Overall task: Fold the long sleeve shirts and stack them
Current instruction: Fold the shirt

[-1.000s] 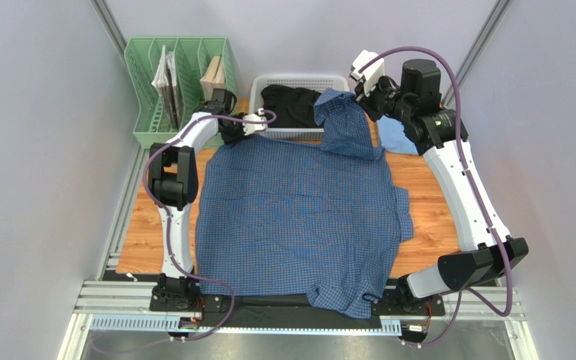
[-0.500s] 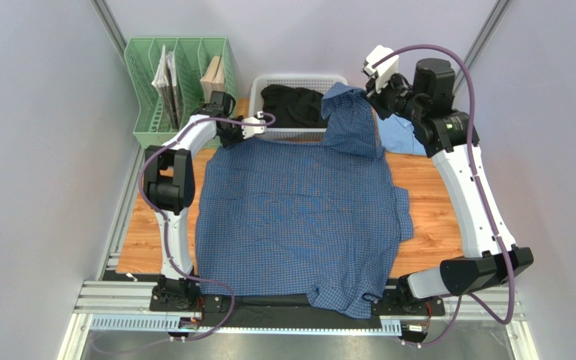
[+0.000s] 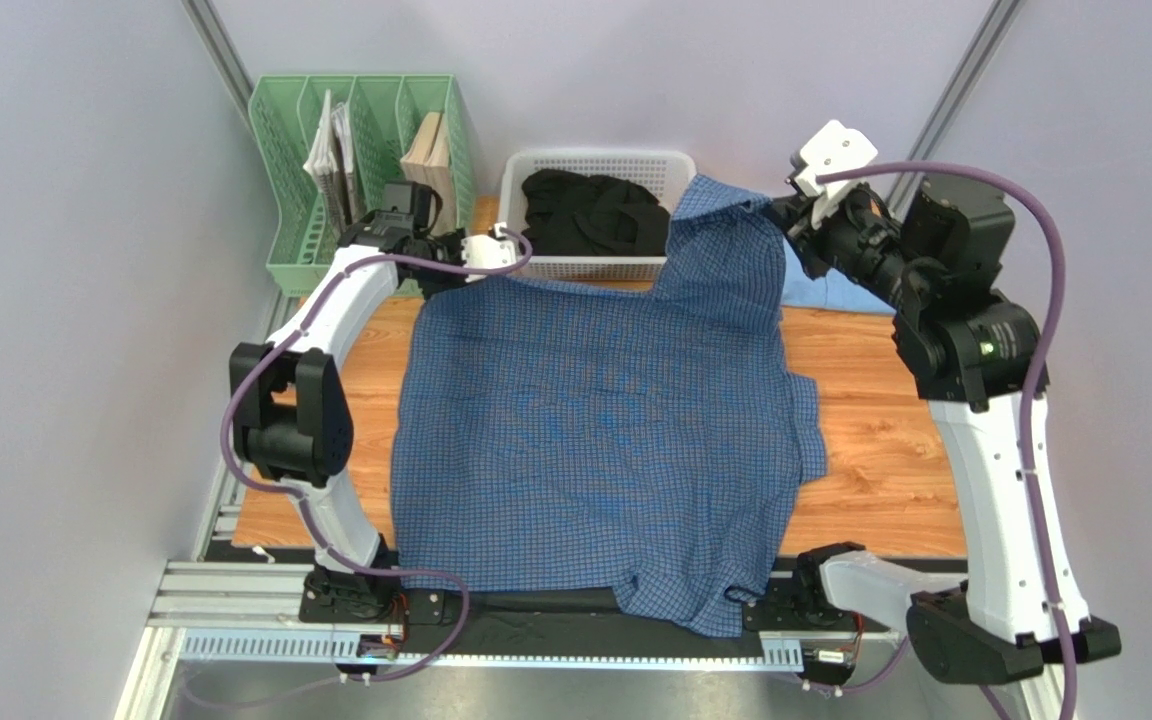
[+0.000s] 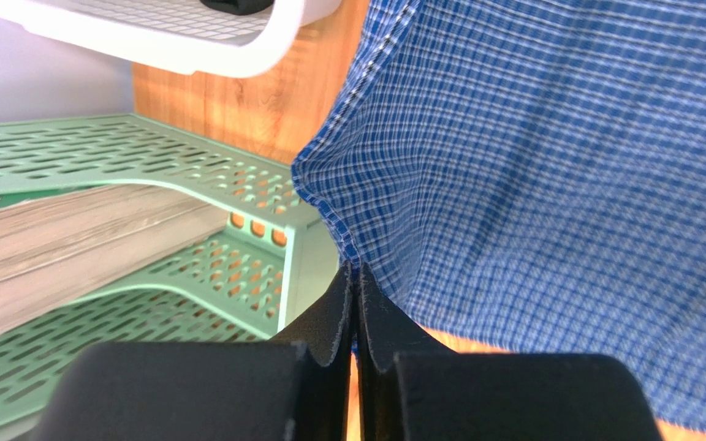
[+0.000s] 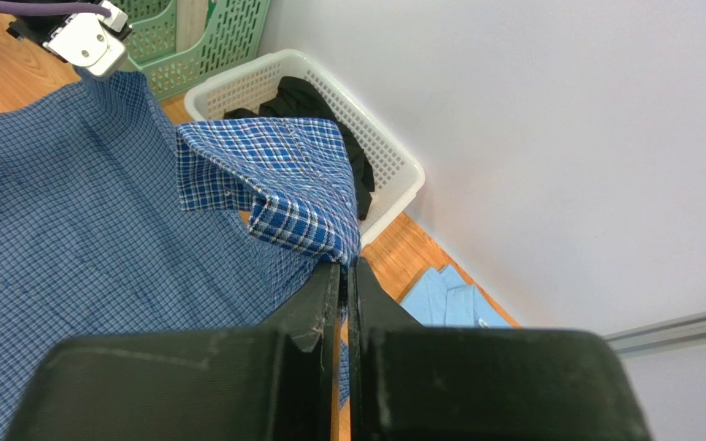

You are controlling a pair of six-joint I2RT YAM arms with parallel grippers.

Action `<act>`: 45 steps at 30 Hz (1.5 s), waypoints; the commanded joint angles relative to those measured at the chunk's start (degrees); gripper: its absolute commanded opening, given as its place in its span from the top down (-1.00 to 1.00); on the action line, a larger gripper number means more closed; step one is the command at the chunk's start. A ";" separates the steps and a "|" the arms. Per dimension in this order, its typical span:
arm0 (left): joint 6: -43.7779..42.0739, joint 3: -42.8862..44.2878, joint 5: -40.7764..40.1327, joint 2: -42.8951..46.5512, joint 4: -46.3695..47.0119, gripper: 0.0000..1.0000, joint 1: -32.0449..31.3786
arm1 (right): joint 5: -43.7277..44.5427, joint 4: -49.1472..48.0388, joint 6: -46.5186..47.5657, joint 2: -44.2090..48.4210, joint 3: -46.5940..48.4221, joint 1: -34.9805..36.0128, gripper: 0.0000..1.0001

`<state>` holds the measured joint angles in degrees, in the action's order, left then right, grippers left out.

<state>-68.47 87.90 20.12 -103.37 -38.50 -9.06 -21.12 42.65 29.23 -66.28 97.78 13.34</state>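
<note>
One of the long sleeve shirts, dark blue with a fine check (image 3: pixel 597 435), lies spread over the wooden table (image 3: pixel 868 420), its hem hanging off the near edge. My left gripper (image 3: pixel 455 278) is shut on its far left corner, the cloth edge pinched at the tips (image 4: pixel 357 271). My right gripper (image 3: pixel 778 210) is shut on the far right corner by the collar (image 5: pixel 283 216) and holds it raised off the table. The plain light blue shirt (image 3: pixel 815 293) lies folded at the far right, also seen below the right fingers (image 5: pixel 449 299).
A white basket (image 3: pixel 597 158) holding dark clothes stands at the back centre, partly under the raised collar. A green slotted rack (image 3: pixel 289 225) with books stands at the back left, close to the left gripper. Grey walls close in both sides.
My left gripper has shut on the shirt's far left corner and its arm rose. The right arm moved right, drawing the raised collar corner outward.
</note>
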 commanded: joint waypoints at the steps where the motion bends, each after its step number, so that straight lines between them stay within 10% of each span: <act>1: -5.36 -2.64 3.17 6.06 -4.64 1.00 0.71 | 0.03 3.66 -2.78 5.10 -1.53 0.02 1.00; 24: -18.46 -26.45 5.98 25.94 -15.55 1.00 1.15 | -14.20 24.05 -1.64 24.70 -11.20 0.02 1.00; 35: -12.75 -32.17 0.54 16.63 -8.26 0.92 0.27 | -17.63 25.11 2.49 25.41 -21.66 0.02 1.00; 45: -5.46 -29.98 8.51 22.30 -10.54 0.37 2.37 | -18.16 20.20 5.22 18.39 -22.90 0.37 1.00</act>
<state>-78.94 54.81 19.94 -88.71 -47.46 -8.43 -37.28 68.05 31.90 -44.42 74.50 13.37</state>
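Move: Both hands already hold the far part of the blue checked shirt. The left is to lay it on the shirt's left side, about 18 cm back, 3 left and 12 below; the green rack stands 16 ahead, 15 left, the basket 15 ahead, 30 right. From the high right hand, the right part of the shirt lies some 15 back and 42 below, the light blue shirt 27 ahead, 24 right, the basket 34 ahead, 21 left. Still pinching the cloth, both hands draw it back over the shirt towards the base, about 18 cm and nearly level at first, then sink: the left some 11 cm down to the shirt, tipping about 20 degrees and opening its fingers part-way, the right about 15 cm while still high. The right keeps its grip, tips down some 25 degrees and eases forward 2 cm at the end. ##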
